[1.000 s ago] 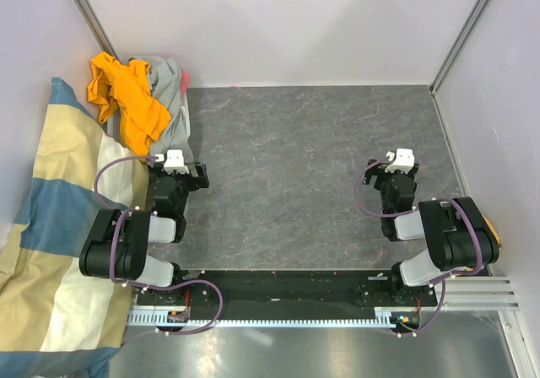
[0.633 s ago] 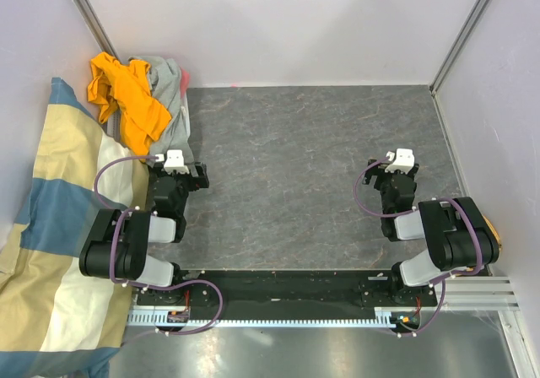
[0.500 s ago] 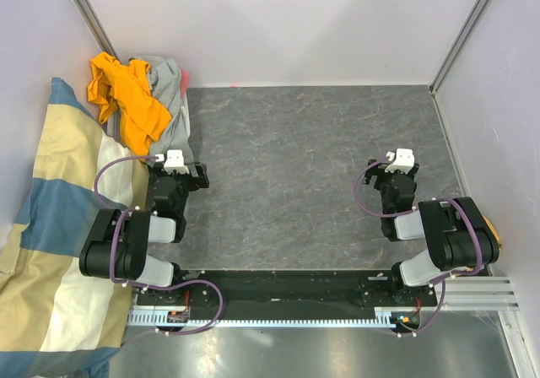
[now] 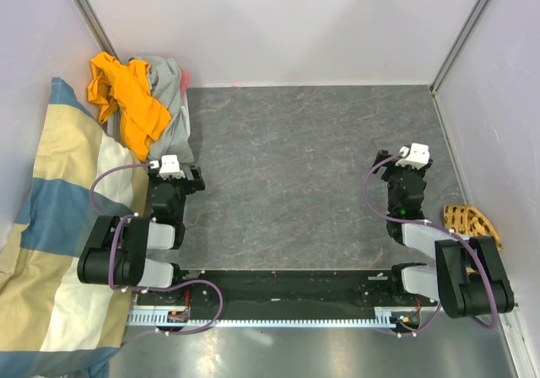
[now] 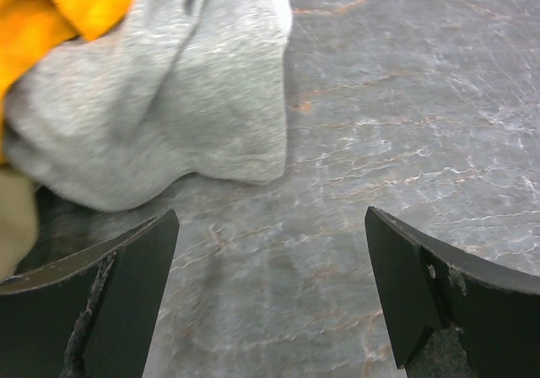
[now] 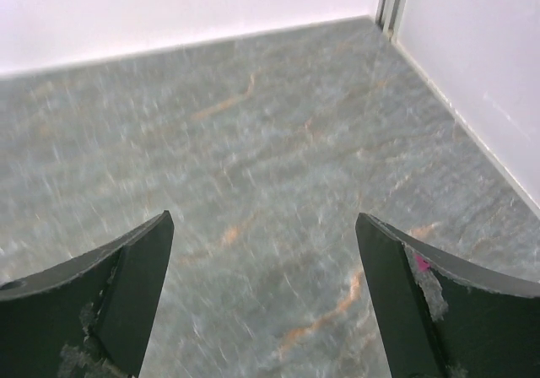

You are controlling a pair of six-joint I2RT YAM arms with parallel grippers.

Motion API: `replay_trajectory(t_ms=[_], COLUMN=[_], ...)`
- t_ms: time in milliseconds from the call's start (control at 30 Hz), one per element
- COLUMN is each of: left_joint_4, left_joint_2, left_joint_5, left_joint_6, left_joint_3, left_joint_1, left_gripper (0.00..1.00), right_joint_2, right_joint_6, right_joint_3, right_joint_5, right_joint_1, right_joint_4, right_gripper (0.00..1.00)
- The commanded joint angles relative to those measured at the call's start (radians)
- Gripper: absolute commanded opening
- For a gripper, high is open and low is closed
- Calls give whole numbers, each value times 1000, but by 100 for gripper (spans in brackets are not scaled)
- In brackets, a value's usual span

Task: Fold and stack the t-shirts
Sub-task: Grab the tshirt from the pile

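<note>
The t-shirts lie bunched together at the table's far left corner. The orange one (image 4: 126,99) is draped partly over the grey one (image 4: 170,89). In the left wrist view the grey tee (image 5: 169,99) hangs down just ahead of my fingers, with the orange tee (image 5: 51,11) at the top left. My left gripper (image 4: 172,162) (image 5: 270,218) is open just short of the grey hem, holding nothing. My right gripper (image 4: 415,151) (image 6: 263,218) is open over bare table near the right wall, far from the shirts.
A large cream-and-blue cloth (image 4: 59,226) spills off the table's left side beside my left arm. A small tan woven disc (image 4: 472,220) lies at the right edge by my right arm. White walls close in the back and both sides.
My right arm has swung right and slightly forward, uncovering the tan disc. My left arm has barely moved. Both grippers stay open.
</note>
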Motion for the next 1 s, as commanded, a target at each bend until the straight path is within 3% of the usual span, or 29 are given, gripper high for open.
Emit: replay_trajectory(t_ms=[0, 200, 233, 267, 367, 533, 700, 767, 800, 967], left_joint_4=[66, -244, -378, -423, -436, -620, -911, -1041, -1072, -1186], left_joint_2=[-91, -293, -324, -351, -430, -496, -343, -242, -214, -99], left_joint_5=[-70, -267, -303, -359, -461, -437, -254, -248, -252, -226], left_joint_6=[1, -84, -136, -220, -269, -361, -356, -338, -335, -333], left_joint_3=[-37, 32, 58, 63, 45, 152, 481, 590, 685, 876], left_joint_1=[-12, -58, -60, -63, -95, -106, -106, -104, -99, -50], left_gripper=[100, 100, 100, 100, 100, 100, 100, 100, 100, 100], right_joint_2=[-72, -86, -90, -92, -104, -112, -75, -63, -58, 3], right_joint_6=[124, 250, 310, 331, 340, 357, 371, 394, 414, 425], right_joint_3=[85, 225, 246, 277, 300, 364, 461, 484, 492, 530], right_joint_5=[69, 104, 156, 175, 184, 207, 218, 218, 209, 180], right_joint_1=[1, 11, 12, 18, 24, 66, 115, 132, 133, 150], right_joint_4=[-98, -353, -456, -494, -545, -667, -810, -855, -893, -970], right_gripper=[98, 98, 98, 98, 98, 98, 98, 98, 98, 98])
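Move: The orange t-shirt on top of the pile has its middle roughly 22 cm ahead of the left hand, 13 cm to its left and about 4 cm below. The grey t-shirt beside and under it centres about 20 cm ahead of that hand, 4 cm left. The striped cloth's middle is some 28 cm left of the left hand and 9 cm back. From the right hand, the orange t-shirt lies about 78 cm left and 23 cm ahead. Touching nothing, the wide-open left hand draws back about 3 cm while rising, then swings forward and climbs steeply, ending some 16 cm higher and 7 cm farther out, above the pile's height and nearer its near edge over the table. It turns counter-clockwise and rolls left side down about 15 degrees. The empty, open right hand rises about 4 cm, shifts slightly left and forward, rolls left side up and tips down. ##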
